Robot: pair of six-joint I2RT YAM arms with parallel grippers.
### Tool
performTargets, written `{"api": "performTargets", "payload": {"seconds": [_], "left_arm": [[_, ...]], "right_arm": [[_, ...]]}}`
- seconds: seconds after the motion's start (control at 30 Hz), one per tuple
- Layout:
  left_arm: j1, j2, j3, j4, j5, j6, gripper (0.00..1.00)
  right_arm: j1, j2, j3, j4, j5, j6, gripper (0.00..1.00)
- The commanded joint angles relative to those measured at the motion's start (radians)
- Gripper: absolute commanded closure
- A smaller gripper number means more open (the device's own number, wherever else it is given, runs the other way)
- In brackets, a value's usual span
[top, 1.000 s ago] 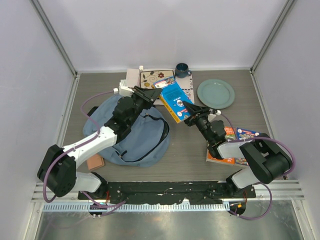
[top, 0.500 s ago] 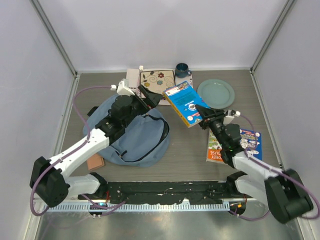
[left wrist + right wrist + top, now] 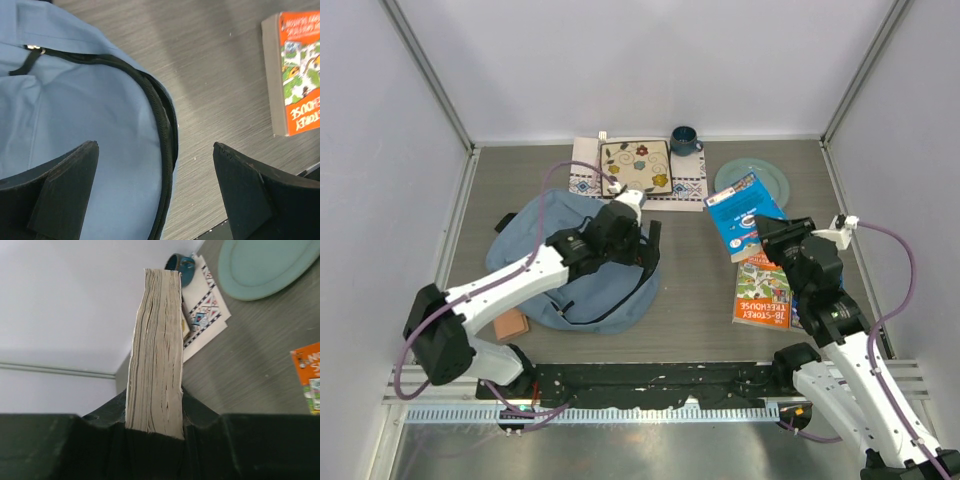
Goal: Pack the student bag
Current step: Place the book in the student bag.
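Observation:
The student bag (image 3: 545,285), light blue with a dark zipper line, lies flat at the left of the table. My left gripper (image 3: 642,243) hangs open over its right edge. In the left wrist view the zipper (image 3: 162,125) runs between the spread fingers (image 3: 65,190), and nothing is held. My right gripper (image 3: 772,236) is shut on a blue-covered book (image 3: 742,212), held tilted above the table to the right of the bag. The right wrist view shows the book's page edge (image 3: 155,340) clamped between the jaws. An orange book (image 3: 763,293) lies flat near the right arm.
A teal plate (image 3: 775,178) lies at the back right, partly under the lifted book. A dark blue mug (image 3: 684,139) and a patterned cloth mat (image 3: 692,187) with a flowered square board (image 3: 634,163) sit at the back. A small brown object (image 3: 510,324) lies by the bag's near-left edge.
My left gripper has opened, moved away from the blue book, and dropped toward the bag's right side. The right gripper has carried the blue book rightward, away from the bag.

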Motion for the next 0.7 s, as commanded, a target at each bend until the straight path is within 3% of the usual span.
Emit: {"api": "performTargets", "payload": {"seconds": [0.0,0.67], "left_arm": [[-0.044,0.112,0.134,-0.133,-0.021,0.108,0.02],[-0.068,0.241,0.185,-0.207,-0.063,0.073,0.28]], "right_arm": [[-0.003,-0.028,0.095,-0.121,0.076,-0.103,0.99],[-0.003,0.027,0.116,-0.137,-0.003,-0.123,0.99]]}}
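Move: The left hand is open above the student bag; the zipped rim of its opening lies about 9 cm below, 3 cm ahead and 2 cm to the right. From this hand the orange book lies some 28 cm right and 6 cm back. The right hand already pinches the book; the bag's opening is about 25 cm to its left, level with it and roughly 17 cm lower. From the right hand the plate lies some 16 cm ahead, the orange book 8 cm back and 2 cm right. Downward, about 6 cm, the left hand sinks to the bag's zipped rim, slewing briefly right at first and tilting until its fingers point more steeply down; the fingers start to close around the rim but stay well apart. The right hand keeps its pinch on the book and lowers it 3 to 4 cm, easing slightly back and tipping some 10 degrees nose-down. ##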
